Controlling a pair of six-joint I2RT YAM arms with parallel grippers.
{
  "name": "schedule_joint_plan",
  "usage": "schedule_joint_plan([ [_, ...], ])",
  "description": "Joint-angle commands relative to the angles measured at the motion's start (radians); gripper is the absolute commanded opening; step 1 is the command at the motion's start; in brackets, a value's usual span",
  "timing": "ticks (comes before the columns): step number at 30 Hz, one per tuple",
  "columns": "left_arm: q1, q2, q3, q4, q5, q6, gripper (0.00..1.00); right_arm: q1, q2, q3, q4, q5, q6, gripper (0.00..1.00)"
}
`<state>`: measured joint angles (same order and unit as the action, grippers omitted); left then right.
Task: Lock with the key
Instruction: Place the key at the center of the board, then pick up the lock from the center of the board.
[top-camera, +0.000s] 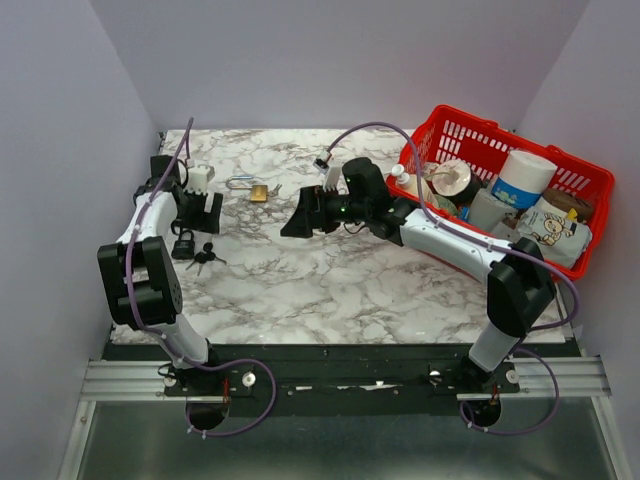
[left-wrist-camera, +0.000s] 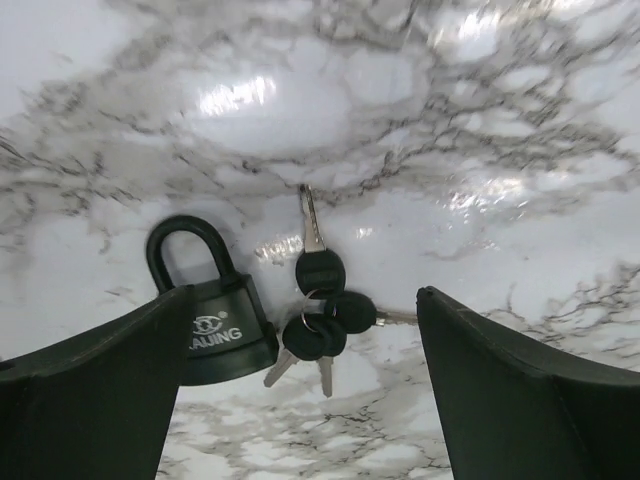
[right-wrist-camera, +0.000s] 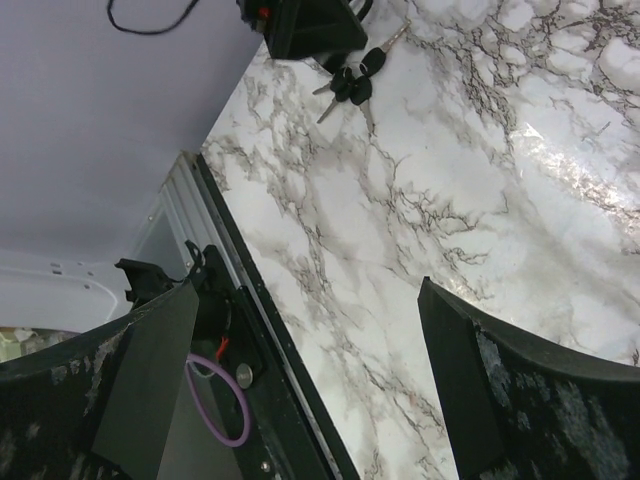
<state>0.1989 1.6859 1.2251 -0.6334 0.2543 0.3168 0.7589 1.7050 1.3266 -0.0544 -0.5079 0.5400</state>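
A black padlock (left-wrist-camera: 212, 320) lies flat on the marble table, its shackle pointing away from me. A ring of several black-headed keys (left-wrist-camera: 322, 318) lies against its right side, none of them visibly in the lock. My left gripper (left-wrist-camera: 305, 296) hangs open just above them, its left finger (left-wrist-camera: 100, 390) over the lock's corner. From above, this padlock (top-camera: 183, 245) and the keys (top-camera: 204, 257) sit at the table's left, below the left gripper (top-camera: 200, 213). My right gripper (top-camera: 295, 222) is open and empty over the table's middle, its wrist view showing the keys (right-wrist-camera: 352, 85) far off.
A brass padlock (top-camera: 258, 192) with an open silver shackle lies at the back left. A red basket (top-camera: 590, 185) full of household items fills the back right. The table's near edge and metal rail (right-wrist-camera: 255, 330) show below the right gripper (right-wrist-camera: 308, 290).
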Motion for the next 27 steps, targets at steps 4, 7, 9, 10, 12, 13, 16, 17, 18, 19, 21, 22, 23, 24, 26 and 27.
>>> schedule_joint_plan([
  [4,-0.078,0.141,0.335,0.012,0.073,-0.233,0.99,-0.026,-0.045,-0.006,-0.024,-0.009,-0.051,1.00],
  [7,-0.108,0.221,0.407,0.075,0.053,-0.344,0.99,-0.033,-0.067,-0.023,-0.030,-0.007,-0.074,1.00],
  [9,-0.122,0.248,0.428,0.119,0.063,-0.351,0.99,-0.038,-0.076,-0.032,-0.033,-0.009,-0.084,1.00],
  [10,-0.130,0.282,0.454,0.126,0.063,-0.364,0.99,-0.038,-0.084,-0.033,-0.038,-0.009,-0.090,1.00],
  [12,-0.148,0.311,0.473,0.146,0.050,-0.381,0.99,-0.038,-0.088,-0.043,-0.039,-0.011,-0.106,1.00],
  [13,-0.157,0.339,0.487,0.165,0.033,-0.399,0.99,-0.039,-0.093,-0.046,-0.039,-0.009,-0.112,1.00],
  [16,-0.179,0.397,0.526,0.192,-0.021,-0.421,0.99,-0.043,-0.094,-0.058,-0.039,-0.007,-0.117,1.00],
  [17,-0.184,0.414,0.543,0.189,-0.024,-0.429,0.99,-0.043,-0.097,-0.061,-0.038,-0.006,-0.117,1.00],
  [18,-0.194,0.429,0.557,0.186,-0.027,-0.430,0.99,-0.044,-0.099,-0.066,-0.039,-0.004,-0.118,1.00],
  [19,-0.197,0.458,0.580,0.173,-0.041,-0.435,0.99,-0.046,-0.099,-0.072,-0.039,-0.003,-0.118,1.00],
  [21,-0.196,0.477,0.587,0.155,-0.052,-0.453,0.99,-0.050,-0.100,-0.075,-0.041,0.000,-0.118,1.00],
  [22,-0.235,0.468,0.553,0.165,-0.065,-0.456,0.99,-0.053,-0.102,-0.076,-0.042,0.002,-0.118,1.00],
  [23,-0.242,0.456,0.525,0.182,-0.073,-0.456,0.99,-0.056,-0.100,-0.076,-0.042,0.000,-0.118,1.00],
  [24,-0.249,0.440,0.496,0.199,-0.081,-0.459,0.99,-0.061,-0.102,-0.076,-0.042,0.003,-0.118,1.00],
  [26,-0.266,0.405,0.427,0.228,-0.102,-0.459,0.99,-0.066,-0.100,-0.076,-0.044,0.002,-0.120,1.00],
  [27,-0.271,0.399,0.412,0.235,-0.105,-0.464,0.99,-0.069,-0.100,-0.076,-0.042,0.002,-0.120,1.00],
])
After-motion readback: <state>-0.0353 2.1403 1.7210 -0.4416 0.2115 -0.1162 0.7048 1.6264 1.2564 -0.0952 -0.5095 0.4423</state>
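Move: My left hand is open about 5 cm above the table. The brass padlock lies some 16 cm ahead of it and 13 cm to its right, with its own small silver keys about 4 cm farther right and 1 cm farther out. The black keys I've already put down are 4 cm behind this hand, level sideways; the black padlock is 4 cm to its left and 2 cm back. From my right hand the brass padlock is roughly 24 cm ahead, 9 cm left and 18 cm below. I leave the black keys and carry my open left hand in an arc towards the brass padlock: forward about 16 cm and right about 10 cm. It lifts some 8 cm early on, then sinks to its starting height, tilting to aim farther forward and right, fingers still wide open and touching nothing. My right hand eases about 3.5 cm to the right, open. ##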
